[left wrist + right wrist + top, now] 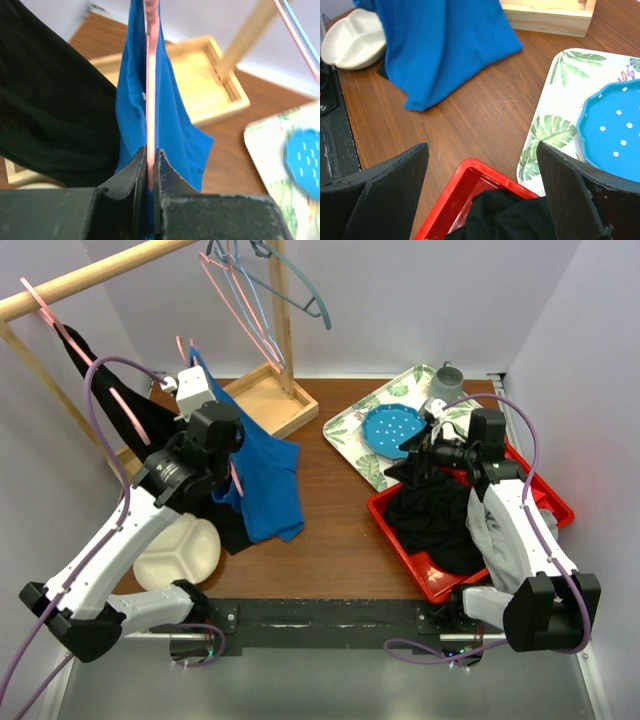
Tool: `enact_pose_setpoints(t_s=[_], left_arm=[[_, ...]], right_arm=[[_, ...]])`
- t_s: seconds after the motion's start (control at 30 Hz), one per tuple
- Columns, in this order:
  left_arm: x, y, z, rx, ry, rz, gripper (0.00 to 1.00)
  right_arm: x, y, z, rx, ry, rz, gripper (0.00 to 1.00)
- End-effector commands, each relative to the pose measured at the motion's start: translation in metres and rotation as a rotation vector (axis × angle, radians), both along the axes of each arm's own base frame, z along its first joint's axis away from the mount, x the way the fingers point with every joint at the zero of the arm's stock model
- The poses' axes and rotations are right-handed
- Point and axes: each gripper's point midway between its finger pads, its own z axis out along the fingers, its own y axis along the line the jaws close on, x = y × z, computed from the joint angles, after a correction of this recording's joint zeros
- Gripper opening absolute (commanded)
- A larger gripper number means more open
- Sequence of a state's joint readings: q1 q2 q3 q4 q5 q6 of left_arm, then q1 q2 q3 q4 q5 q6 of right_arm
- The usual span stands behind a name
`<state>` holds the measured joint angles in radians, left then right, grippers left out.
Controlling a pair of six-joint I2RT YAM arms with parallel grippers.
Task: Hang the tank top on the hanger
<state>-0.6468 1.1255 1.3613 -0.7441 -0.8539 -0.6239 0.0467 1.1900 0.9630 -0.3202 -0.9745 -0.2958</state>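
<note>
The royal-blue tank top (268, 475) hangs draped over the thin pink hanger (152, 75), its lower hem reaching the table. Blue fabric (175, 120) falls on both sides of the wire. My left gripper (150, 157) is shut on the hanger's pink wire and holds it up left of centre (225, 445). A short piece of the hanger (237, 480) shows below the wrist. My right gripper (480, 170) stands wide open above the far corner of the red bin (465, 185), holding nothing, a little right of the tank top (440, 45).
The red bin (400, 540) holds black and grey clothes. Behind it lies a leaf-print tray (350, 430) with a blue dotted plate (392, 430). A black garment (120, 410) hangs from the wooden rail at left. A wooden base box (270, 400) and a white divided dish (180, 555) lie nearby.
</note>
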Motion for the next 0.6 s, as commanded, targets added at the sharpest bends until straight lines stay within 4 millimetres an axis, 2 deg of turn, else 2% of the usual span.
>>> enact_pose_setpoints(t_s=[0.0,0.13,0.37,0.57], left_arm=[[0.024,0.028,0.073,-0.08,-0.244,0.168,0.0],[0.038,0.029,0.093,-0.056,-0.284,0.213,0.0],[0.043,0.043,0.128,-0.053,-0.382,0.296,0.0],[0.058,0.064,0.145,-0.042,-0.403,0.337,0.0]], right_arm=[[-0.001,0.0,0.01,0.022,-0.046,0.016,0.93],[0.001,-0.001,0.008,0.022,-0.043,0.013,0.93],[0.003,-0.004,0.006,0.02,-0.041,0.003,0.93],[0.003,-0.007,0.005,0.021,-0.036,-0.004,0.93]])
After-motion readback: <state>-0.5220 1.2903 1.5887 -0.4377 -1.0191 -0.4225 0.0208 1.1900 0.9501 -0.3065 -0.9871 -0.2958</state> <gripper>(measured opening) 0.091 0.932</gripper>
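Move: The left hand already holds the pink hanger with the blue tank top. The wooden rail spot it heads for is about 25 cm ahead, 10 cm left and 20 cm up. The black top hangs some 18 cm to its left, 5 cm farther out and 10 cm lower; the spare hangers are about 20 cm ahead, 7 cm right and 10 cm up. From the idle right hand the rail spot is roughly 30 cm ahead, 48 cm left, 30 cm up. Still pinching the hanger, the left hand rises 10 cm, forward and left towards the rail, fingers tilting up 15 degrees. ##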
